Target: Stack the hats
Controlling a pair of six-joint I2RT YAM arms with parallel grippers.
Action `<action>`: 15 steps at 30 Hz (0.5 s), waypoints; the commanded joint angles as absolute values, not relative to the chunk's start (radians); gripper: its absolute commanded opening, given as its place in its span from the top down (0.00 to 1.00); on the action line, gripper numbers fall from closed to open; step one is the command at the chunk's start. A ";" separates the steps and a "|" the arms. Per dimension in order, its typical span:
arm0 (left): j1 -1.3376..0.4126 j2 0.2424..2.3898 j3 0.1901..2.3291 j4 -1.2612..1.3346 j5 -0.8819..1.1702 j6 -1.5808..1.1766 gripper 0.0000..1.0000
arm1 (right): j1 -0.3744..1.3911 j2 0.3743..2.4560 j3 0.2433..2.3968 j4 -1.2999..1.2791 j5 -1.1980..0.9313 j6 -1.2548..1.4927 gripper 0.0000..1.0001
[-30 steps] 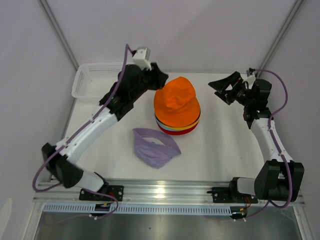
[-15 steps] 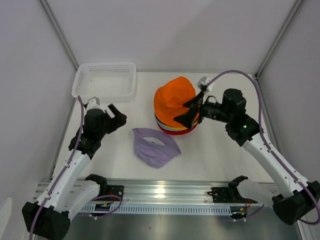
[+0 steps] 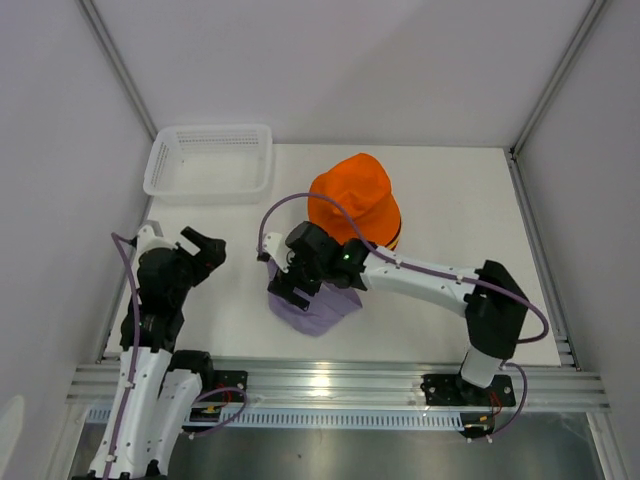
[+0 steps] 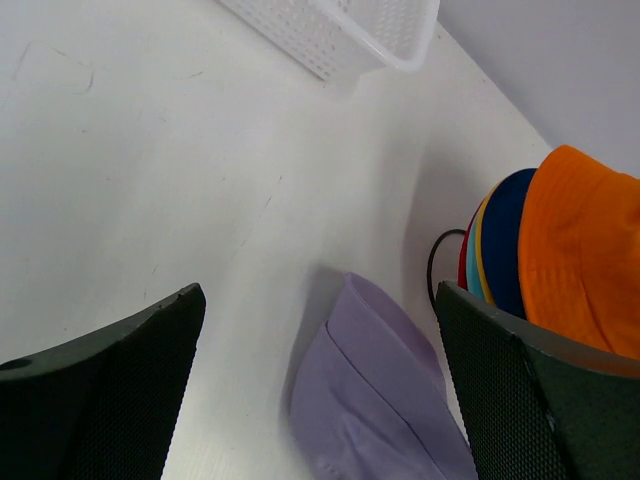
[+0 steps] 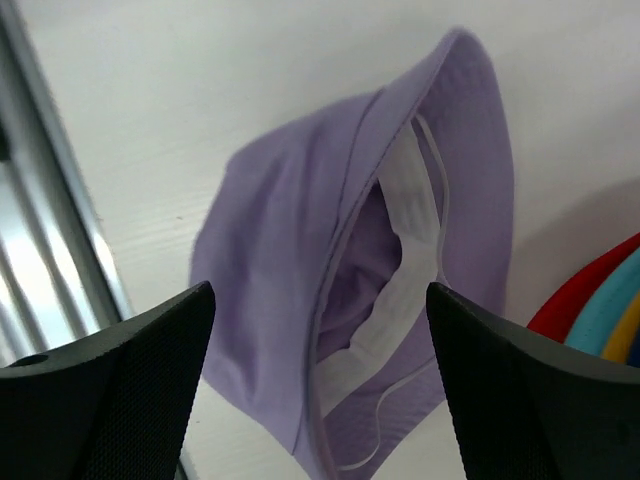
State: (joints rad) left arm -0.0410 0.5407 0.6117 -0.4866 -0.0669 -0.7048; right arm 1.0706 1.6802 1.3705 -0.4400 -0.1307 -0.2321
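Note:
A stack of hats stands at the table's middle back, with the orange hat (image 3: 352,198) on top and red, teal and yellow brims (image 5: 600,310) showing beneath. The navy hat (image 4: 508,240) sits right under the orange one. The lavender hat (image 3: 318,312) lies on its side in front of the stack, its white inner band facing my right wrist camera. My right gripper (image 3: 288,288) hangs open right over it, one finger on each side of the lavender hat (image 5: 300,250). My left gripper (image 3: 205,248) is open and holds nothing, off to the left of the lavender hat (image 4: 370,400).
A white lattice basket (image 3: 210,160) sits at the back left corner. A black wire (image 4: 438,262) curves out at the foot of the stack. The aluminium rail (image 3: 320,385) runs along the table's near edge.
My right arm swung from the back right across the stack and down over the lavender hat. My left arm pulled back from the stack to the near left, and its jaws opened.

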 commanded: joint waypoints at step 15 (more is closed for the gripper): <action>-0.005 0.469 0.580 -0.509 -0.078 -0.672 0.00 | 1.074 1.816 1.716 -0.586 0.014 -0.189 1.00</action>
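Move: The lilac hat lies crumpled almost right under the right hand, its middle some 8 cm below, about 1 cm back and 2 cm to the right, with a folded edge standing up between the open fingers. The stack with the orange hat on top stands about 15 cm ahead of that hand and 11 cm to its right, its middle some 5 cm lower. From the left hand the lilac hat lies roughly 22 cm to the right, 4 cm back and 12 cm below. The right hand's fingers shut on the lilac hat's upstanding edge and pinch it between both pads. To reach it the hand sinks about 5 cm, the fingers tipping some 10 degrees steeper; it eases forward all the while, about 3 cm towards the stack, and climbs about 3 cm again as the fingers finish closing. ##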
